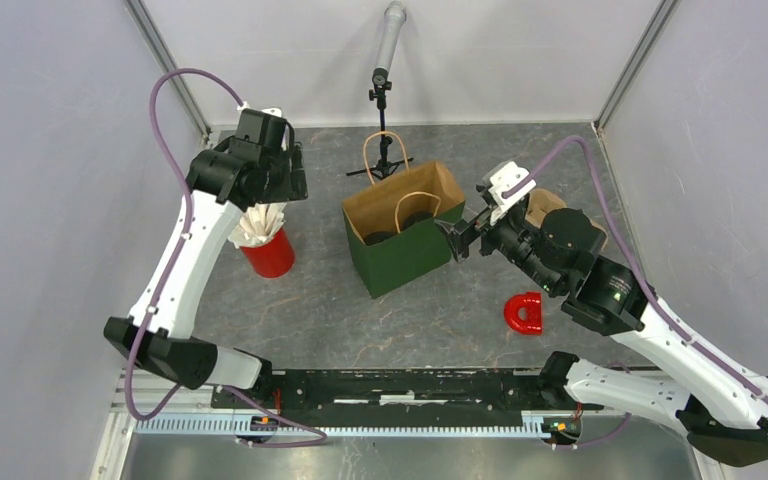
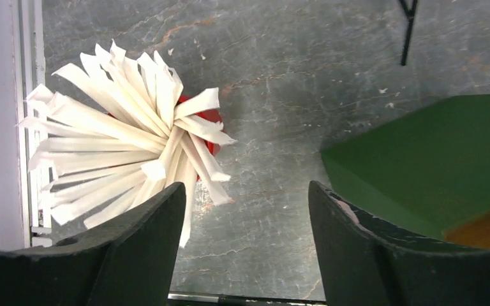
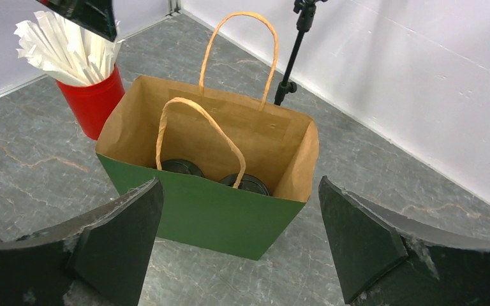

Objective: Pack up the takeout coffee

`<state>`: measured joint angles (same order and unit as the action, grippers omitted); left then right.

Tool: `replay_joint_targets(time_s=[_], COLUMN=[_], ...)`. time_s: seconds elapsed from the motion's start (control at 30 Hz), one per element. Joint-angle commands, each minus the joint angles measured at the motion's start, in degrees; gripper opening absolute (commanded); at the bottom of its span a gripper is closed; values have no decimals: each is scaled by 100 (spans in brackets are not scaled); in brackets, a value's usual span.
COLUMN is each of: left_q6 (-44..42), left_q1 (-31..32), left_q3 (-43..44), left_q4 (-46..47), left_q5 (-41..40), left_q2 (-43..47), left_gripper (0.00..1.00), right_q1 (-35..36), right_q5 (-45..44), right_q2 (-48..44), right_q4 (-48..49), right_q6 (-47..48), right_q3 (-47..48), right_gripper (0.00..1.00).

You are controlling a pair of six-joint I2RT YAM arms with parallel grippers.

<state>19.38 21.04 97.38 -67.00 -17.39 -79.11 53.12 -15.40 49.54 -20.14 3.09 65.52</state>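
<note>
The green paper bag (image 1: 400, 250) stands upright and open in the middle of the table. Two takeout coffee cups sit inside it, only their round black lids showing (image 3: 182, 167) (image 3: 249, 183) (image 1: 418, 214). My right gripper (image 1: 457, 240) (image 3: 239, 248) hangs open just right of the bag, aimed at its side, with nothing between the fingers. Over the red cup of white sticks (image 1: 268, 252) (image 2: 121, 146) my left gripper (image 1: 280, 190) (image 2: 245, 217) is open and empty; bare table shows between its fingers.
A red U-shaped piece (image 1: 525, 313) lies on the table in front of the right arm. The brown cardboard carrier (image 1: 543, 204) is partly hidden behind the right wrist. A black stand (image 1: 385, 140) rises behind the bag. White walls close in the table's back and sides.
</note>
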Motion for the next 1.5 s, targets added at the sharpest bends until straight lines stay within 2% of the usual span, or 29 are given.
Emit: replay_joint_targets(time_s=[0.0, 0.27, 0.47, 0.63, 0.87, 1.13, 1.47], left_q6=[-273, -393, -356, -325, -335, -493, -610], left_q1=[-279, -589, -610, -610, -610, -610, -610], left_q3=[-218, -710, -658, -549, -945, -1410, -1498], left_q4=[442, 799, 616, 140, -45, 235, 517], left_q5=[280, 222, 88, 502, 868, 826, 550], left_q2=[-303, -476, -213, -49, 317, 326, 195], left_gripper=[72, 54, 54, 51, 46, 43, 35], right_q1=[7, 21, 13, 14, 18, 18, 14], right_q5=[176, 39, -46, -1, 65, 102, 71], right_q2=[-108, -288, -279, -183, -46, -61, -185], right_q4=[199, -5, -50, 14, 67, 90, 32], right_q6=[128, 309, 418, 519, 640, 631, 580], right_q3=[-11, -74, -70, -55, 9, -5, -37], right_gripper=[98, 98, 98, 98, 98, 98, 98])
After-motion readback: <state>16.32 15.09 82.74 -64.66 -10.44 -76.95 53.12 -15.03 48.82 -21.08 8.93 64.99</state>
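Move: The paper straws in their red cup stand about 7 cm to the left of the left hand and level with it fore and aft, their middle some 12 cm below. The green bag is about 24 cm to that hand's right, also level fore and aft and some 15 cm lower; the tripod's foot is about 22 cm ahead and 20 cm to the right, down on the table. From the right hand the straws lie some 43 cm left, 9 cm ahead and 20 cm below. The left hand comes down beside the straws, sinking about 6 cm while edging forward and left, then draws back some 5 cm with a slight rise before sinking again, to end about 7 cm lower than it began. Meanwhile its fingers tip further down by roughly 10 degrees and narrow from wide open to about a third open, bringing the still unfilled gap close to the tip of the straw that leans out on the cup's right, near side; contact can't be made out. ##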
